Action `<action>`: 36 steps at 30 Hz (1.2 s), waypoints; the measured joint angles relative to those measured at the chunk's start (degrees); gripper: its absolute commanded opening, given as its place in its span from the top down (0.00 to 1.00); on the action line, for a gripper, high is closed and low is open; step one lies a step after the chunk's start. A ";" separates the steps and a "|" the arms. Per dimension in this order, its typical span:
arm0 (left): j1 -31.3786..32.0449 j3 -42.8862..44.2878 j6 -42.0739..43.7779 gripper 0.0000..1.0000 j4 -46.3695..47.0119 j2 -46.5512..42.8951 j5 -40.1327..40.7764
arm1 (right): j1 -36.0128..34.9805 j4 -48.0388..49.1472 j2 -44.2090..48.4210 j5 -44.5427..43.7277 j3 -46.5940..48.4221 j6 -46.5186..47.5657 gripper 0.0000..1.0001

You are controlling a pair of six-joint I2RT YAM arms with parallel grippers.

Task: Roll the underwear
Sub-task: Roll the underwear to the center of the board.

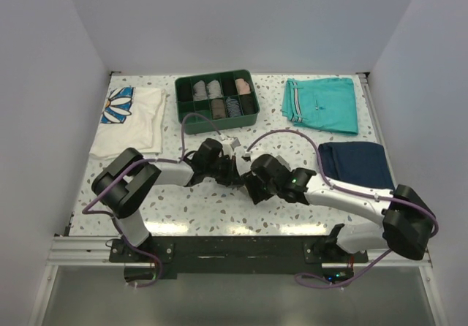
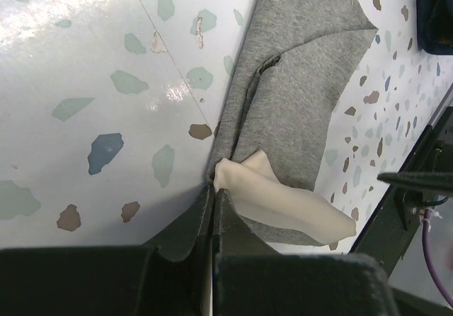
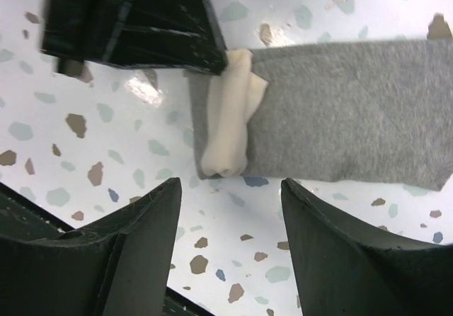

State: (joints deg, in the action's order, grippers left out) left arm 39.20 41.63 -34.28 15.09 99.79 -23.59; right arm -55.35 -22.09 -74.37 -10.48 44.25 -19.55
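The underwear (image 3: pixel 340 125) lies flat on the speckled table as a grey folded strip. A cream band (image 3: pixel 226 128) is turned up at its left end. My left gripper (image 2: pixel 214 186) is shut on the corner of that end, where the grey cloth (image 2: pixel 304 68) and the cream band (image 2: pixel 283 202) meet. In the right wrist view its dark fingers (image 3: pixel 141 25) reach that same corner from the upper left. My right gripper (image 3: pixel 230 183) stands open just short of the cream end, with nothing between its fingers. In the top view both grippers meet at mid-table and hide the garment.
A green compartment tray (image 1: pixel 191 127) holding several rolled garments stands at the back centre. Teal shorts (image 1: pixel 322 103) lie back right, and a navy folded garment (image 1: pixel 357 164) lies on the right. A white daisy-print shirt (image 1: pixel 131 121) is back left.
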 measured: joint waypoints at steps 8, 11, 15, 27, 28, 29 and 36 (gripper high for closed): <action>0.22 1.03 0.90 1.00 -2.23 0.00 0.04 | -3.87 1.73 -6.91 -2.10 5.09 3.48 0.38; 0.22 1.03 0.90 1.00 -2.27 0.00 0.02 | -4.07 2.19 -9.79 -2.62 5.16 4.11 0.38; 0.22 1.03 0.87 1.00 -2.27 0.00 0.02 | -4.28 2.73 -10.75 -3.43 5.03 4.26 0.40; 0.20 1.03 0.87 1.00 -2.29 0.00 -0.07 | -4.37 6.82 -10.75 -3.61 0.87 2.03 0.76; 0.22 1.03 0.87 1.00 -2.32 0.00 -0.07 | -4.37 7.10 -10.75 -3.61 0.55 1.51 0.82; 0.22 1.03 0.87 1.00 -2.32 0.00 -0.11 | -4.37 7.21 -10.75 -3.63 0.31 1.16 0.85; 0.46 1.03 0.87 1.00 -4.74 -1.05 -0.20 | -2.47 11.93 -5.70 -1.86 -5.79 -5.03 0.99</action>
State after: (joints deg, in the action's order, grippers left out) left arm 39.66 42.65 -33.41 10.35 98.74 -23.79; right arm -57.82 -10.15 -80.07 -12.34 38.46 -24.58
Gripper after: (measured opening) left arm 0.021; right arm 0.100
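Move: The near end of the underwear's folded cream band lies about 5 cm below the open right gripper and some 2 cm to its left, level with it front to back. The shut left gripper still holds the band's far end; from the left gripper the near end is some 5 cm right and 4 cm back. The grey body's middle lies about 6 cm ahead of the right gripper, 3 cm to its right and 5 cm below. Keep the left gripper pinching its end of the cream band, pressed low at the table. Swing the open right gripper about 3 cm left, then lower it some 5 cm from the top of that swing over the band's near end, and shut the fingers on it as you sink, easing 1–2 cm back to the right and finishing with a slight turn. ##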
